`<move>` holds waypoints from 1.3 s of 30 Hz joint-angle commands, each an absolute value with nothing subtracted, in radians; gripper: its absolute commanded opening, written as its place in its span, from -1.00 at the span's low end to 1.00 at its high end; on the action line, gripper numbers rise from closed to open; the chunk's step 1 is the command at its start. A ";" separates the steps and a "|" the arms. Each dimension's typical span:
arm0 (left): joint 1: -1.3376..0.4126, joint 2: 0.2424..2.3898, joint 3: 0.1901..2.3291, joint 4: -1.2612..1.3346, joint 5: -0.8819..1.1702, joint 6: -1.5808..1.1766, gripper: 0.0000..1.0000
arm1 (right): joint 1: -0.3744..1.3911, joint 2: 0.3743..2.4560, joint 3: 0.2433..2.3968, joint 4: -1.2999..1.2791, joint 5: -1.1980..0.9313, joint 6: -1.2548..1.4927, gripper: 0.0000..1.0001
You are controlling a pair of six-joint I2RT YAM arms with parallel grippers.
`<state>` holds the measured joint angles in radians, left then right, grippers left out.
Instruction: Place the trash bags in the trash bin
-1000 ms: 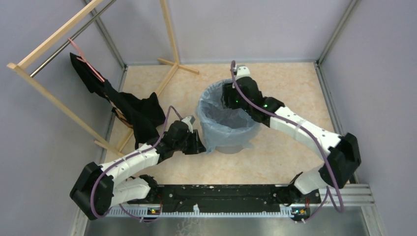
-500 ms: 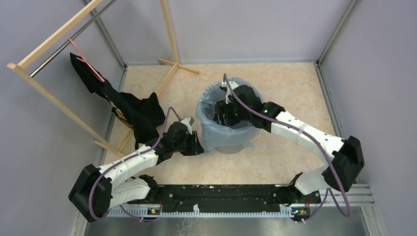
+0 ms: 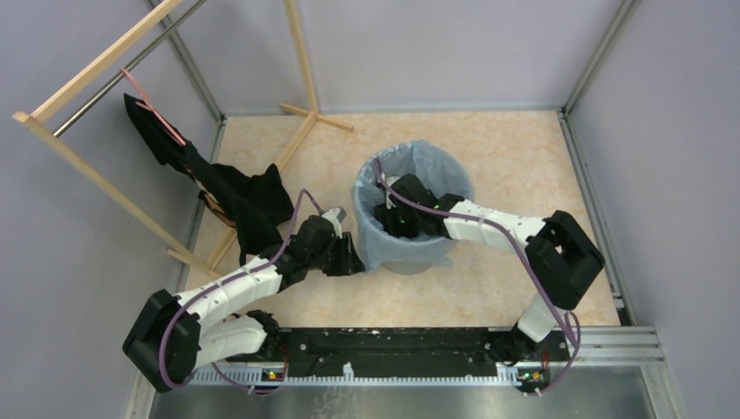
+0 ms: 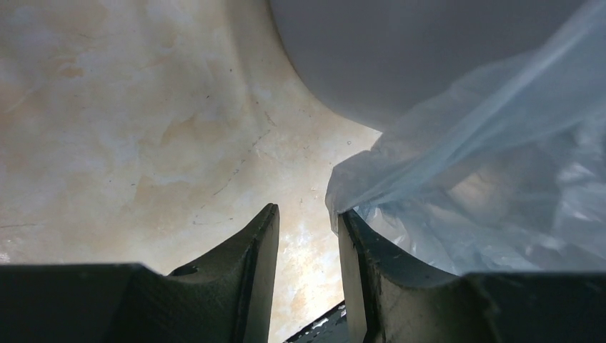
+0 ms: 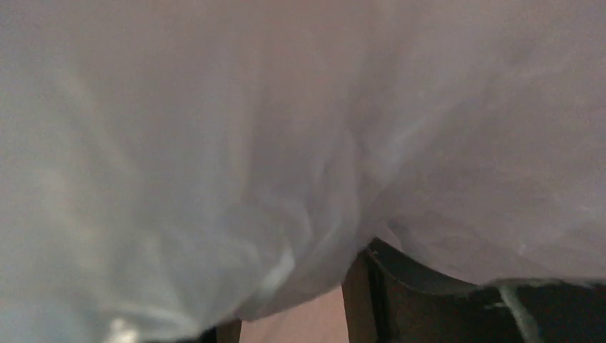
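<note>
The grey trash bin (image 3: 412,264) stands mid-table, lined with the pale-blue trash bag (image 3: 436,158), whose edge is folded over the rim and hangs down the outside. My right gripper (image 3: 385,218) reaches down inside the bin at its left side. In the right wrist view the bag film (image 5: 214,143) fills the frame and covers the right gripper's (image 5: 293,294) tips, with the fingers apart. My left gripper (image 3: 355,259) sits low at the bin's left foot. There my left gripper (image 4: 307,212) is open over bare table, the bag (image 4: 500,179) resting on its right finger, the bin wall (image 4: 400,50) ahead.
A black cloth hangs on a pink hanger from a wooden rack (image 3: 87,166) at the left, close behind my left arm. The rack's other leg is at the back. Grey enclosure walls surround the table; a metal rail (image 3: 393,349) runs along the near edge.
My right gripper has moved from the bin's far rim down and leftward into the bin, with the elbow folding in toward the centre. The left arm has barely moved.
</note>
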<state>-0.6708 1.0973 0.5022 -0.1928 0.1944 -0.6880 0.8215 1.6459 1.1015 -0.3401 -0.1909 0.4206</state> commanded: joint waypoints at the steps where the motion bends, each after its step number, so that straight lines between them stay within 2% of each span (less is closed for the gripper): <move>1: -0.677 1.098 0.511 -0.150 0.205 -0.694 -0.15 | 0.826 1.727 1.084 -0.227 -0.169 0.460 -0.08; 5: -0.677 1.088 0.510 -0.162 0.198 -0.687 -0.14 | 0.827 1.800 1.144 -0.302 -0.142 0.458 -0.07; 8: -0.676 1.081 0.501 -0.164 0.193 -0.686 -0.14 | 0.837 1.754 1.207 -0.399 -0.090 0.448 -0.05; 14: -0.677 1.085 0.501 -0.165 0.191 -0.678 -0.13 | 0.853 1.554 1.290 -0.524 -0.027 0.420 0.27; 22: -0.676 1.116 0.523 -0.200 0.158 -0.635 -0.12 | 0.853 1.445 1.419 -0.644 0.021 0.380 0.40; 25: -0.677 1.110 0.523 -0.207 0.157 -0.638 -0.11 | 0.845 1.404 1.455 -0.646 0.137 0.337 0.50; 31: -0.678 1.097 0.501 -0.188 0.173 -0.674 -0.10 | 0.741 1.391 1.401 -0.553 0.273 0.271 0.49; 39: -0.678 1.073 0.495 -0.195 0.174 -0.681 -0.08 | 0.724 1.477 1.211 -0.336 0.232 0.334 0.49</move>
<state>-0.6735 1.1065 0.4934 -0.2020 0.1753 -0.6804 0.7177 1.4284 1.2949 -0.4610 0.2420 0.2947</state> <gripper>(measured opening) 0.455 0.745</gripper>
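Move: The trash bag already lines the trash bin, and the right hand is down inside it. The middle of bag and bin is roughly 3 cm ahead of that hand, 4 cm to its right and 5 cm above it. The bag's drooping left hem is some 6 cm left and 5 cm back, and the black garment about 30 cm left and 8 cm ahead. From the left hand, the bag's middle is around 8 cm ahead, 11 cm right and 7 cm up. Inside the lined bin, the bag gets one more short downward push of about 3 cm from the right hand. That hand then backs up out of the depth, opening its fingers wide, and swings forward and right towards the bag's far right side, tipping its fingers up some 30 degrees and starting to sink again at the end. The left hand stays put, half open, one fingertip still against the drooping hem. ##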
